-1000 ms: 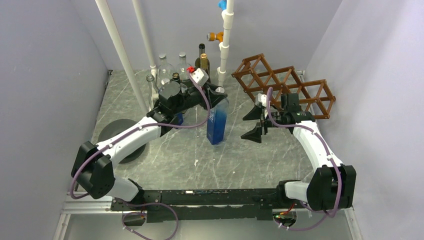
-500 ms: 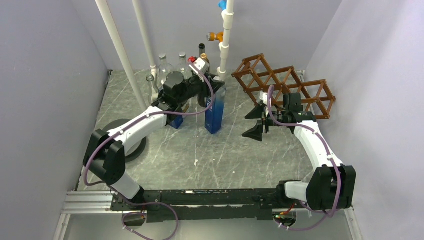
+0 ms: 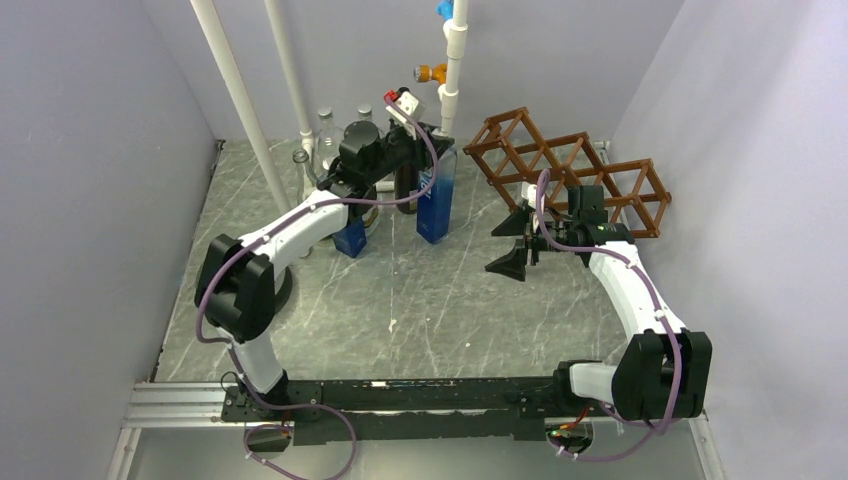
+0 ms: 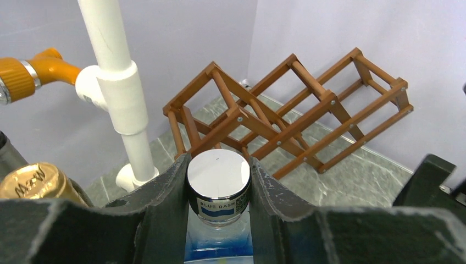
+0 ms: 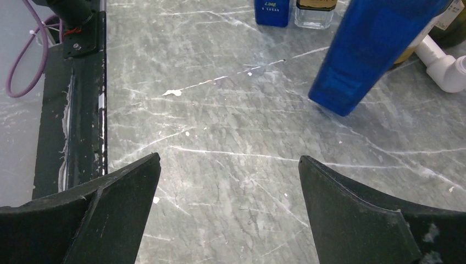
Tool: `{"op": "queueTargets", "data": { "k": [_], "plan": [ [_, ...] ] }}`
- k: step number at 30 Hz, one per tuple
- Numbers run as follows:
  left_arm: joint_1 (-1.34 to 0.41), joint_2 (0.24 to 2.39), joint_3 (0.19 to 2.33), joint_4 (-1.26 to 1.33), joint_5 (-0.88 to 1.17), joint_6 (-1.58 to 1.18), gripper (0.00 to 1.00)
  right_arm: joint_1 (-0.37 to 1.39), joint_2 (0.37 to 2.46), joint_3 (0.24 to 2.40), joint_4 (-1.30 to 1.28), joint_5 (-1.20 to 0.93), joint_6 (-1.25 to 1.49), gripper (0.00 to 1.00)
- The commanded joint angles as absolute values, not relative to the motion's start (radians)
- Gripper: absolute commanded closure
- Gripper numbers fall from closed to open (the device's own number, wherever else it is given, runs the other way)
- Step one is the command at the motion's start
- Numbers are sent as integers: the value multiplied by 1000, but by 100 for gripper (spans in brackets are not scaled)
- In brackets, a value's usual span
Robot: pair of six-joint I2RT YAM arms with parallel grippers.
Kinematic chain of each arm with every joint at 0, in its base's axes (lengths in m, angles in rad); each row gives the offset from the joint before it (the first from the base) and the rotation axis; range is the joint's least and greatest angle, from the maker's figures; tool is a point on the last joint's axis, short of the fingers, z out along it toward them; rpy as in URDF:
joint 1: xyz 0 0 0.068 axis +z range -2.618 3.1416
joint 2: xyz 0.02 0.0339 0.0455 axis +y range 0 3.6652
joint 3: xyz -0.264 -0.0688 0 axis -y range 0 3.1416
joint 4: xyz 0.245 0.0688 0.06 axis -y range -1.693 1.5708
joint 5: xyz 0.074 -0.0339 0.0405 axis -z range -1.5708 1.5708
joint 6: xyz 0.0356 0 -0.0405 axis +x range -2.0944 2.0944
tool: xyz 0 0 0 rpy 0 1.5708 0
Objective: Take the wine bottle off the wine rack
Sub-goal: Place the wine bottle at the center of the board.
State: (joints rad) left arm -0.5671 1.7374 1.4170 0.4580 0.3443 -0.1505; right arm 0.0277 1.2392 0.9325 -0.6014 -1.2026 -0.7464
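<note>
The wine bottle, a tall blue square bottle with a silver cap, stands upright at the back of the table, left of the wine rack. My left gripper is shut on its cap and neck, and the left wrist view shows both jaws pressed against the cap. All the diamond cells of the brown lattice rack that show hold nothing. My right gripper hangs open in front of the rack, over bare table. The blue bottle lies beyond it.
Several glass bottles crowd the back left beside the held one, one of them gold-capped. A small blue bottle stands in front of them. White pipes with an orange valve rise at the back wall. Grey walls close both sides.
My left arm has carried the blue bottle from mid-table back toward the wall, next to the other bottles. The right gripper has barely moved and stays open.
</note>
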Motion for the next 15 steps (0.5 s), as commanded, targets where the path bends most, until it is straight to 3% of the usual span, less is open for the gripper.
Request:
{"op": "queueTargets", "data": {
  "k": [1,15],
  "plan": [
    [-563,1755,1574,641,313,-147,100,23,1211,953,-572,-1210,-736,1],
    [-561,1905,1725,685,205,-129,100,16,1205,950,-572,-1215,-737,1]
  ]
}}
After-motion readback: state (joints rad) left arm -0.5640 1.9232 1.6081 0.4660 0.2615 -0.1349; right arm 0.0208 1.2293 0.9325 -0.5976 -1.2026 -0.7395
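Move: The left hand already holds the blue wine bottle by its cap; the free spot it is bound for lies about 9 cm ahead, 2 cm to the right and some 31 cm below. From that hand the gold-capped bottle stands roughly 8 cm ahead and 6 cm left, the green bottle 17 cm ahead and 7 cm left, the pipe foot about 15 cm ahead and 1 cm right. That spot is some 26 cm ahead, 12 cm left and 17 cm below the right hand. Forward at a steady pace, about 5 cm, the left arm carries the blue wine bottle upright towards the open spot at the right of the gold-capped bottle, in front of the white pipe. It edges a little to the right on the way and turns about 5 degrees counter-clockwise, the fingers keeping their pinch on the cap. ##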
